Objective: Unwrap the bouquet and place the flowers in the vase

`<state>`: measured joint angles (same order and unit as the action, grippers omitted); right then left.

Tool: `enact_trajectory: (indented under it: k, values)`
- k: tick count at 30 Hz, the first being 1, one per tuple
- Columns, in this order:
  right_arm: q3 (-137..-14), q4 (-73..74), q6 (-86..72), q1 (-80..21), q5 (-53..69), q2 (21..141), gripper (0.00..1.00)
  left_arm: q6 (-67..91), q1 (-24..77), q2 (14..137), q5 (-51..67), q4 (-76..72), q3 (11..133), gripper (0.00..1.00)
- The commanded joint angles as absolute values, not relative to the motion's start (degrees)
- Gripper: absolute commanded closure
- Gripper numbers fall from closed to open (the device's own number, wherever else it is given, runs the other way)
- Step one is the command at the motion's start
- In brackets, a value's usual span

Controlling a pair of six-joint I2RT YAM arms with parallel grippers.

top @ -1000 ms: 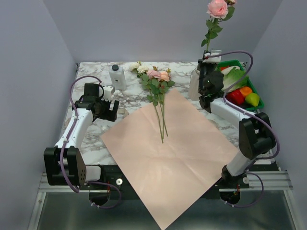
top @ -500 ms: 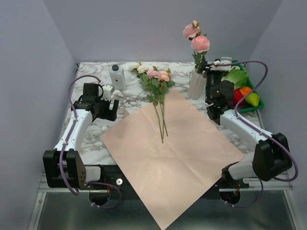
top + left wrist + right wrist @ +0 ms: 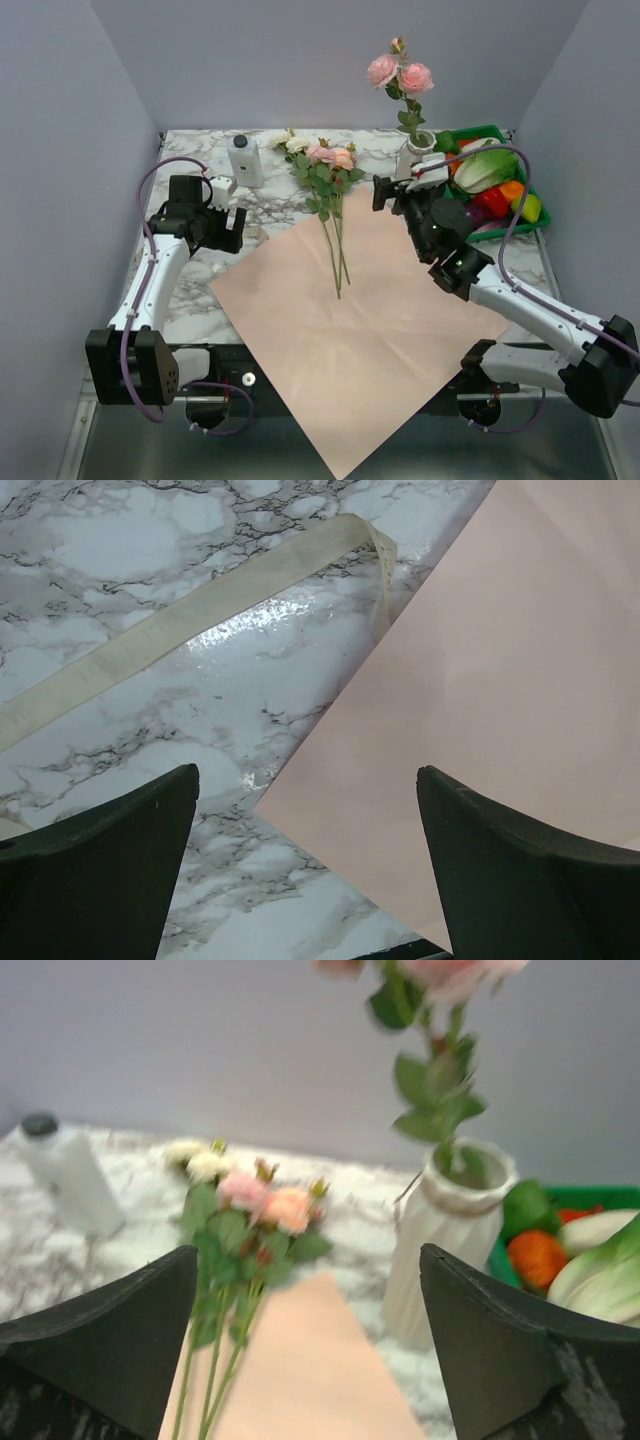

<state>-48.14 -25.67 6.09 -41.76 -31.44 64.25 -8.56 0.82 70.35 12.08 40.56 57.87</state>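
The white ribbed vase (image 3: 412, 162) stands at the back right and holds a stem of pink roses (image 3: 400, 72). My right gripper (image 3: 393, 192) hovers just in front and to the left of it, open and empty. In the right wrist view the vase (image 3: 440, 1230) is ahead on the right, beyond the right jaw of the gripper (image 3: 308, 1260). The other flowers (image 3: 326, 185) lie with their stems on the flat pink paper (image 3: 360, 320). At the left my left gripper (image 3: 232, 226) is open over the paper's corner (image 3: 500, 680), near the cream ribbon (image 3: 200, 605).
A white capped bottle (image 3: 244, 160) stands at the back left of the marble table. A green tray (image 3: 478, 130) of vegetables sits behind and right of the vase. Grey walls close in the back and both sides. The paper overhangs the table's near edge.
My right gripper has opened and let go of the pink rose stem, which now stands in the vase. That arm has dropped and drawn back to the left. The left arm has not moved.
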Motion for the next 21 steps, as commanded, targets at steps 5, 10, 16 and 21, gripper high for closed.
enact_trajectory:
  k: [5,10,16,21]
  values:
    - [-57.29,-0.19,-16.68,-42.63,-21.37,76.51,0.0,-8.52,0.53,67.24,12.75,42.19,58.62,0.01]
    - [-66.16,8.26,-22.15,-42.54,-16.09,87.61,0.11,-9.05,0.44,66.62,11.69,42.71,58.97,0.01]
    - [-75.93,15.64,-20.93,-42.63,-15.38,101.66,0.47,-9.84,0.53,66.27,10.99,42.8,58.62,0.01]
    - [-81.2,17.67,-19.16,-42.63,-16.17,107.83,0.48,-10.2,0.44,66.53,10.81,42.45,58.27,0.01]
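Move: The stems of the flowers still on the wrapping paper lie about 13 cm left of the right hand and 5 cm farther out, some 32 cm below. Their blossoms are roughly 26 cm ahead and 15 cm left of it. The vase, already holding one rose stem, stands some 16 cm ahead and 5 cm right, its middle about 22 cm down. From the left hand the stems are about 27 cm right, 9 cm ahead and 14 cm lower. Nothing is touched yet: the right hand swoops down about 21 cm and some 12 cm left, away from the vase and towards the stems on the paper, edging a little forward as well. The wrist tips the fingers some 45 degrees downward, and the wide-open fingers narrow to about half on the way. ##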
